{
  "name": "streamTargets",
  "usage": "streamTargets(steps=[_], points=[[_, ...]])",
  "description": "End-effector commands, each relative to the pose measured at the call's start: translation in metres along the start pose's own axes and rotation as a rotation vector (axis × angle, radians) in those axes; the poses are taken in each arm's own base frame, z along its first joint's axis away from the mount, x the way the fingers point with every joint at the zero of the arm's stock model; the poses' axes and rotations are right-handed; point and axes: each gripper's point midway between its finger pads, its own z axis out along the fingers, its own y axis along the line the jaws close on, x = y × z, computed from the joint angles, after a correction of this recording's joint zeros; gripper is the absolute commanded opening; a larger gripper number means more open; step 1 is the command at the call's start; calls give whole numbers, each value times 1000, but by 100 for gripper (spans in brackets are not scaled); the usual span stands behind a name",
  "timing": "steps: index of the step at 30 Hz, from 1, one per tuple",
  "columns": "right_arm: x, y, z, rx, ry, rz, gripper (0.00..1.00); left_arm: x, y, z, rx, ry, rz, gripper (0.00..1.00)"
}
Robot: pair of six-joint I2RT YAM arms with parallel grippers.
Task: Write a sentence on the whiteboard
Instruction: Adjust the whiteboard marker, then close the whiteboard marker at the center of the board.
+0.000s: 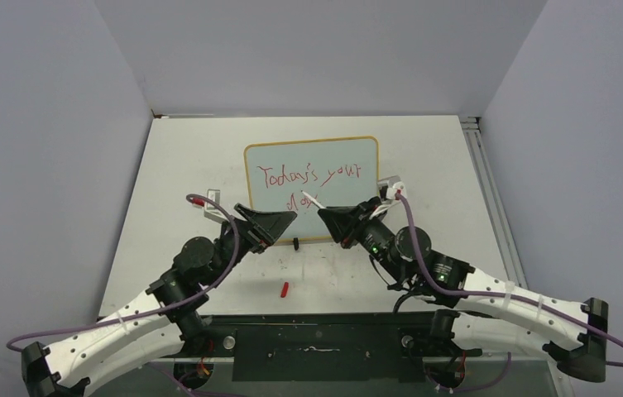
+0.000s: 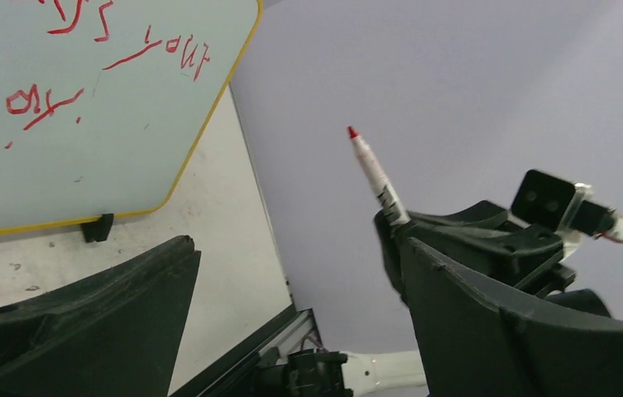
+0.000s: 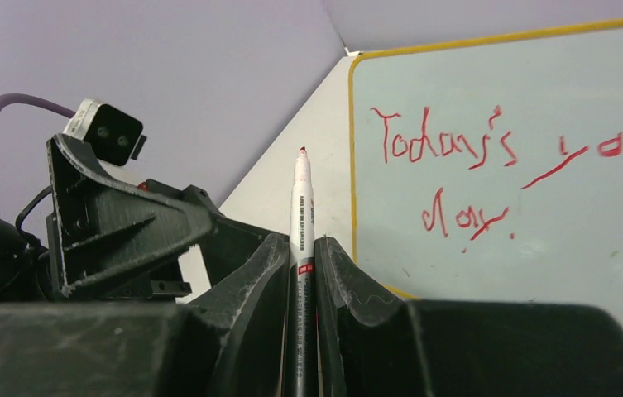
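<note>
The whiteboard stands propped on the table with a yellow frame. The sentence on it is red handwriting in two lines, roughly "Today's your day". My right gripper is shut on a white marker, whose red tip points at the board's lower line. In the right wrist view the marker is clamped between the fingers of the right gripper, just left of the whiteboard. My left gripper is open and holds nothing, in front of the board's lower left. Its view shows the marker and the whiteboard.
A red marker cap lies on the table between the two arms. A black clip foot holds the board's lower edge. Grey walls close the table on three sides. A metal rail runs along the right edge.
</note>
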Motion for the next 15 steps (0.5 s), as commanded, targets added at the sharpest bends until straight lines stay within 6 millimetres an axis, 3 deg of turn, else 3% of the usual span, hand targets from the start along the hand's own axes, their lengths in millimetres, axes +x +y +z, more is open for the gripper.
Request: streamTargets(steps=[1, 2, 7, 10, 15], points=[[-31, -10, -24, 69, 13, -122, 5, 14, 19, -24, -106, 175, 316, 91], [-32, -14, -29, 91, 34, -144, 5, 18, 27, -29, -140, 219, 374, 88], [-25, -38, -48, 193, 146, -250, 5, 56, 106, -62, -399, 528, 529, 77], [-18, -50, -56, 233, 187, -275, 5, 76, 134, -78, -468, 613, 533, 72], [-15, -55, -65, 236, 191, -256, 5, 89, 175, -103, -614, 668, 593, 68]])
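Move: The red cap lies on the table about 28 cm below the open left gripper, some 5 cm back and 2 cm to its left. The board's left foot stands roughly 13 cm farther out than the cap and 2 cm right of it. The tilted whiteboard's middle is about 19 cm ahead, 4 cm right and 20 cm below the left gripper. From the right gripper, holding the marker, the cap is about 5 cm back, 9 cm left and 30 cm down. Bring the empty left gripper down about 17 cm and back some 7 cm towards the red cap, easing back first and then dropping fast; tip its fingers downward, turning the wrist some 50 degrees with its left side rising, and narrow them a little but keep them open. Draw the right gripper about 6 cm to the right, up slightly and then down, rolling its left side down 20 degrees and keeping its grip on the marker. ##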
